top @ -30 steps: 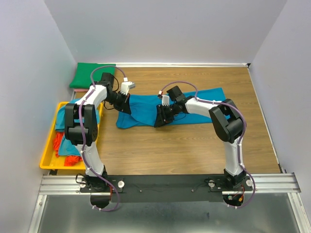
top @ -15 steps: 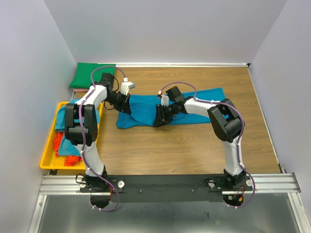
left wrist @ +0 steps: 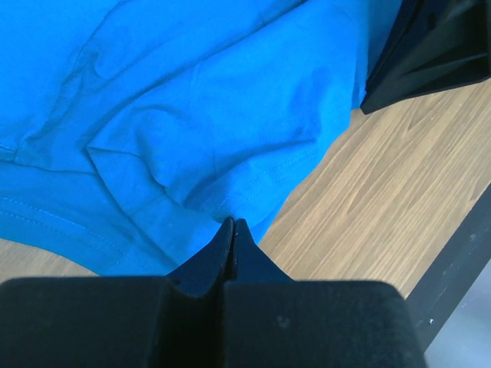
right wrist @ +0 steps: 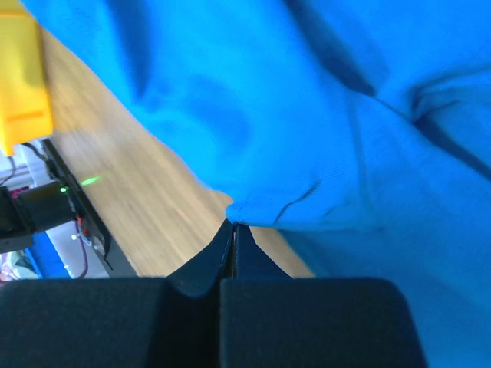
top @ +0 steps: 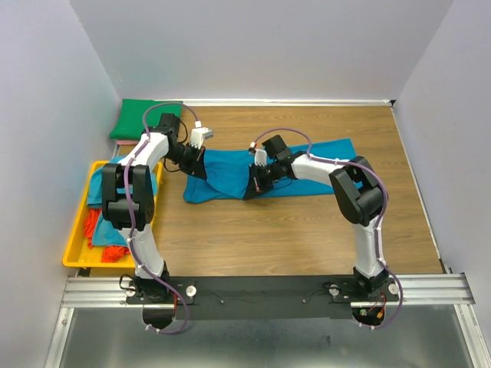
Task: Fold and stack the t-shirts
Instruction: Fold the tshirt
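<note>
A teal-blue t-shirt (top: 222, 172) lies spread across the wooden table, reaching right to well past mid-table. My left gripper (top: 199, 172) is at its left part, shut on the shirt; in the left wrist view the closed tips (left wrist: 232, 223) pinch a bunched hem of the blue cloth (left wrist: 199, 115). My right gripper (top: 252, 192) sits at the shirt's near edge, shut on the shirt; in the right wrist view its tips (right wrist: 232, 225) bite a gathered edge of cloth (right wrist: 307, 115). A folded green t-shirt (top: 146, 119) rests in the far left corner.
A yellow tray (top: 80, 261) stands at the left edge, holding a teal shirt (top: 98, 188) and an orange-red shirt (top: 94, 227). Walls close in the table at the left, back and right. Bare wood lies in front of the spread shirt.
My right gripper has closed from partly open onto the shirt's near edge. Both arms have hardly shifted and the left gripper has stayed shut.
</note>
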### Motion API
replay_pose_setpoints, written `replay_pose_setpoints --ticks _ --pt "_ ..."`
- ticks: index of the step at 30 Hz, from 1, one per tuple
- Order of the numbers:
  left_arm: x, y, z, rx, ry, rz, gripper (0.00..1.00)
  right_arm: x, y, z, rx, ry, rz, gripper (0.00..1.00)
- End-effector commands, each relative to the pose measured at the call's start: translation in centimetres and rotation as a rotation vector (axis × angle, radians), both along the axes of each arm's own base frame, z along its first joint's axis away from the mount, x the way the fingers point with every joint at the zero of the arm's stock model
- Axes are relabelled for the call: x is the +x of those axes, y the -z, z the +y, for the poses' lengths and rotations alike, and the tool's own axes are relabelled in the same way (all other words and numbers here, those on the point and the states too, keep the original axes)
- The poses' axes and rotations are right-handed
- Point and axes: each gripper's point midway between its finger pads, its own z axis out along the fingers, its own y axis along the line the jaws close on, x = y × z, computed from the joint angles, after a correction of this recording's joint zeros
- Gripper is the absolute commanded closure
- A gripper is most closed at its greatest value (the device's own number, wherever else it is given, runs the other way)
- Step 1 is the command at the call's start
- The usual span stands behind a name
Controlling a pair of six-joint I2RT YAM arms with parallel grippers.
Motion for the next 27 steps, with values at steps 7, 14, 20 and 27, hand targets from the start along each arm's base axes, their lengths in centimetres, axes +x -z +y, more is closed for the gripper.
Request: replay_pose_setpoints --ticks 7,14,20,27 --pt "3.1 -3.0 -1.0 -0.067 0.001 -0.06 1.0 4.5 -6.5 0.5 0.097 0.002 -0.192 0.99" --pt "6.3 -2.6 -1.0 -0.06 -0.005 -0.094 1.0 7.7 -5.6 -0.3 0.098 0.042 -0.202 0.99" --pt "9.9 -3.3 -1.5 -0.089 -0.011 -0.155 1.0 10.2 -5.2 -1.4 0.106 0.08 -0.205 1.0" --pt "13.0 -2.7 -1.7 -0.096 -0.022 -0.191 1.0 11.4 -4.8 -1.6 0.117 0.097 -0.196 0.99"
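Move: The left hand already holds one end of the t-shirt's loose upper layer, with the shirt's far edge about 10 cm ahead and 6 cm below. From that hand the green box stands some 19 cm ahead and 19 cm left, the yellow bin about 12 cm back and 29 cm left. The right hand, also already gripping, has the far edge roughly 16 cm straight ahead and 3 cm down; the shirt's right end is about 10 cm ahead and 33 cm right. Keeping their pinches on the upper layer, both hands sweep it forward together over the flat part of the t-shirt towards its far edge, each going about 11 cm; the left rises some 3 cm early on and then eases down slightly, its wrist swinging its fingertips a little forward. The right lifts more, some 6 cm, before starting to sink, drifts slightly to its right late on, and tips its fingertips forward by about 10 degrees. ##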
